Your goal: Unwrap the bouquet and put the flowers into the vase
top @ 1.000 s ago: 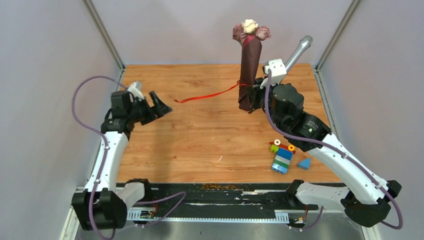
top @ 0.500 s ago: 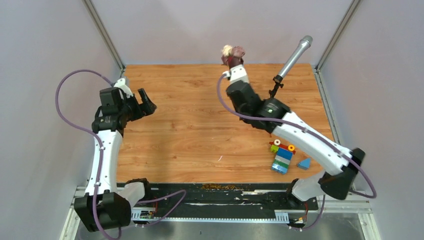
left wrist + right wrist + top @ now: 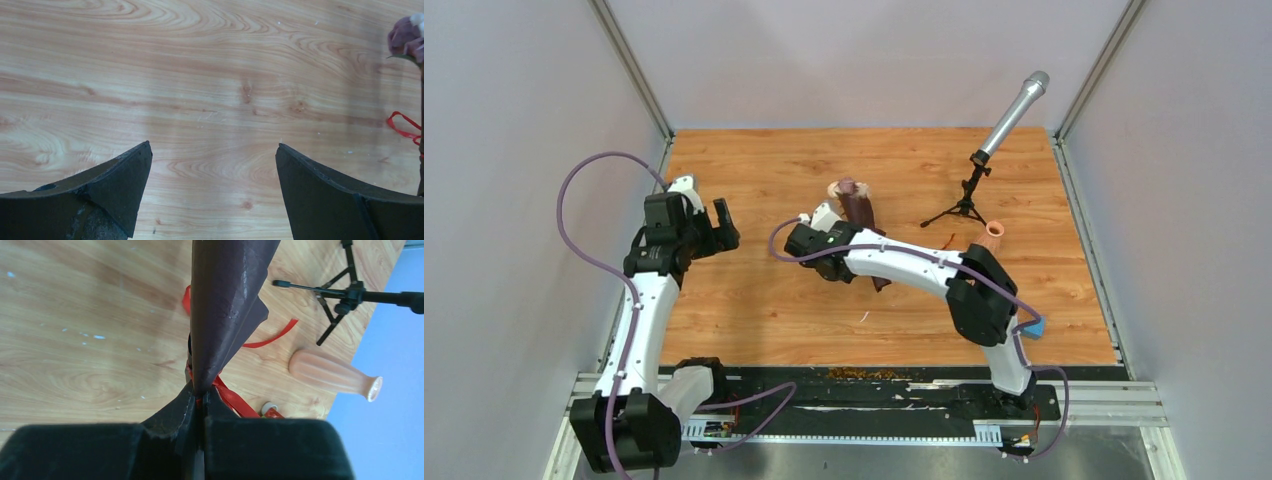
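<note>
The bouquet (image 3: 860, 208) is a dark maroon paper cone, tilted over the middle of the table, with its flowers (image 3: 848, 187) at the far end. My right gripper (image 3: 856, 242) is shut on the cone's narrow end (image 3: 200, 395), where red ribbon (image 3: 234, 401) trails out. More ribbon (image 3: 270, 339) lies on the wood behind it. The peach ribbed vase (image 3: 992, 238) stands to the right, near the tripod, and shows in the right wrist view as well (image 3: 330, 372). My left gripper (image 3: 724, 224) hangs open to the left of the bouquet, nothing between its fingers (image 3: 212, 146). Flower heads (image 3: 406, 35) and ribbon (image 3: 402, 127) show at its right edge.
A microphone (image 3: 1014, 103) leans on a small black tripod (image 3: 964, 207) at the back right. A blue wedge brick (image 3: 1032, 326) lies by the right arm's elbow at the front right. Grey walls close in the table on three sides.
The right arm swung the bouquet from upright at the back right down and left to the table's middle. The vase came into view. The left gripper shifted only slightly and stays open.
</note>
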You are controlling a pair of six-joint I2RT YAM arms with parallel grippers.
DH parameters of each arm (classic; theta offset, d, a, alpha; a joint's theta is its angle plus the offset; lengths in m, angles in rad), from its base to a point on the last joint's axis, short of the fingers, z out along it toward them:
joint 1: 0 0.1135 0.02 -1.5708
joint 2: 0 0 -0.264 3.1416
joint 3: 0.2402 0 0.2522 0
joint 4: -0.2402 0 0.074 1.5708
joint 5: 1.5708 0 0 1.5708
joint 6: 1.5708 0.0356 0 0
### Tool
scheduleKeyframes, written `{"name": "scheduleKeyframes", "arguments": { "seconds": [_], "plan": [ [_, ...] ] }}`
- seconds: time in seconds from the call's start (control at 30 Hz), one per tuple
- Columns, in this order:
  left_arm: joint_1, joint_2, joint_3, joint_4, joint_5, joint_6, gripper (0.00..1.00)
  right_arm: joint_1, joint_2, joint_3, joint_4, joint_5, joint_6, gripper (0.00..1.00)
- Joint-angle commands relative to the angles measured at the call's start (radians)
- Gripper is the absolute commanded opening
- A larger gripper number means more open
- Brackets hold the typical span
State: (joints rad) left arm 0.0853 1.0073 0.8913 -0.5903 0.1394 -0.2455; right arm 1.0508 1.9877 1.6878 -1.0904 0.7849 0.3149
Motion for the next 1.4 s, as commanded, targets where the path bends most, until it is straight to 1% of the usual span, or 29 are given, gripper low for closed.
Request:
{"name": "scheduleKeyframes", "arguments": {
  "seconds": [0.0,0.23,0.33,0.4,0.47,0.53,0.57,0.63,0.77,0.87,1.03,1.1,1.17,1.27,1.37],
  "plan": [
    [-0.003,-0.039,-0.024,0.070,-0.071,0.032,1.00,0.037,0.084,0.106,-0.066,0.036,0.064,0.00],
    [-0.004,-0.076,-0.027,0.062,-0.136,0.034,1.00,0.070,0.174,0.156,-0.081,0.019,0.108,0.00],
    [-0.004,-0.083,-0.034,0.060,-0.136,0.040,1.00,0.077,0.194,0.161,-0.075,-0.034,0.115,0.10],
    [-0.004,-0.085,-0.037,0.060,-0.150,0.044,1.00,0.078,0.195,0.161,-0.062,-0.077,0.112,0.15],
    [-0.004,-0.086,-0.036,0.060,-0.171,0.049,1.00,0.080,0.193,0.160,-0.043,-0.121,0.102,0.25],
    [-0.004,-0.085,-0.034,0.058,-0.184,0.056,1.00,0.082,0.187,0.166,-0.036,-0.142,0.097,0.38],
    [-0.004,-0.084,-0.034,0.057,-0.187,0.059,1.00,0.084,0.183,0.168,-0.034,-0.146,0.092,0.42],
    [-0.004,-0.085,-0.035,0.054,-0.191,0.062,1.00,0.086,0.170,0.169,-0.027,-0.159,0.082,0.46],
    [-0.004,-0.094,-0.041,0.053,-0.200,0.064,1.00,0.096,0.123,0.176,-0.015,-0.206,0.057,0.50],
    [-0.004,-0.101,-0.043,0.061,-0.197,0.064,1.00,0.100,0.074,0.174,0.016,-0.283,0.036,0.51],
    [-0.004,-0.098,-0.043,0.061,-0.182,0.070,1.00,0.107,-0.027,0.205,0.035,-0.389,0.012,0.59],
    [-0.004,-0.102,-0.047,0.070,-0.149,0.074,1.00,0.107,-0.085,0.197,0.061,-0.419,0.002,0.62],
    [-0.004,-0.106,-0.053,0.088,-0.097,0.077,1.00,0.103,-0.135,0.174,0.091,-0.440,-0.004,0.63],
    [-0.006,-0.103,-0.063,0.108,-0.037,0.081,0.99,0.086,-0.193,0.121,0.139,-0.467,-0.008,0.62],
    [-0.020,-0.088,-0.064,0.121,0.023,0.085,0.97,0.049,-0.240,0.028,0.200,-0.511,-0.011,0.61]
  ]
}}
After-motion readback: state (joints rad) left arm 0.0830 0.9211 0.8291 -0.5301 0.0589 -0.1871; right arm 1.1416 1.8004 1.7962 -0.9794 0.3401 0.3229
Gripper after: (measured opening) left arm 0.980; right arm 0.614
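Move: The right hand still grips the wrapped bouquet near its ribbon; the bare table spot for it lies about 2 cm back, 5 cm left and 9 cm below. From the same hand the vase stands some 24 cm right and 4 cm ahead, the tripod 20 cm right and 17 cm ahead, the toy blocks 23 cm right and 10 cm back. From the empty left hand that spot is about 27 cm right, 2 cm back and 14 cm down. Right hand lowers the bouquet 6 cm, easing left, opens, then lifts off about 12 cm, back and left. ##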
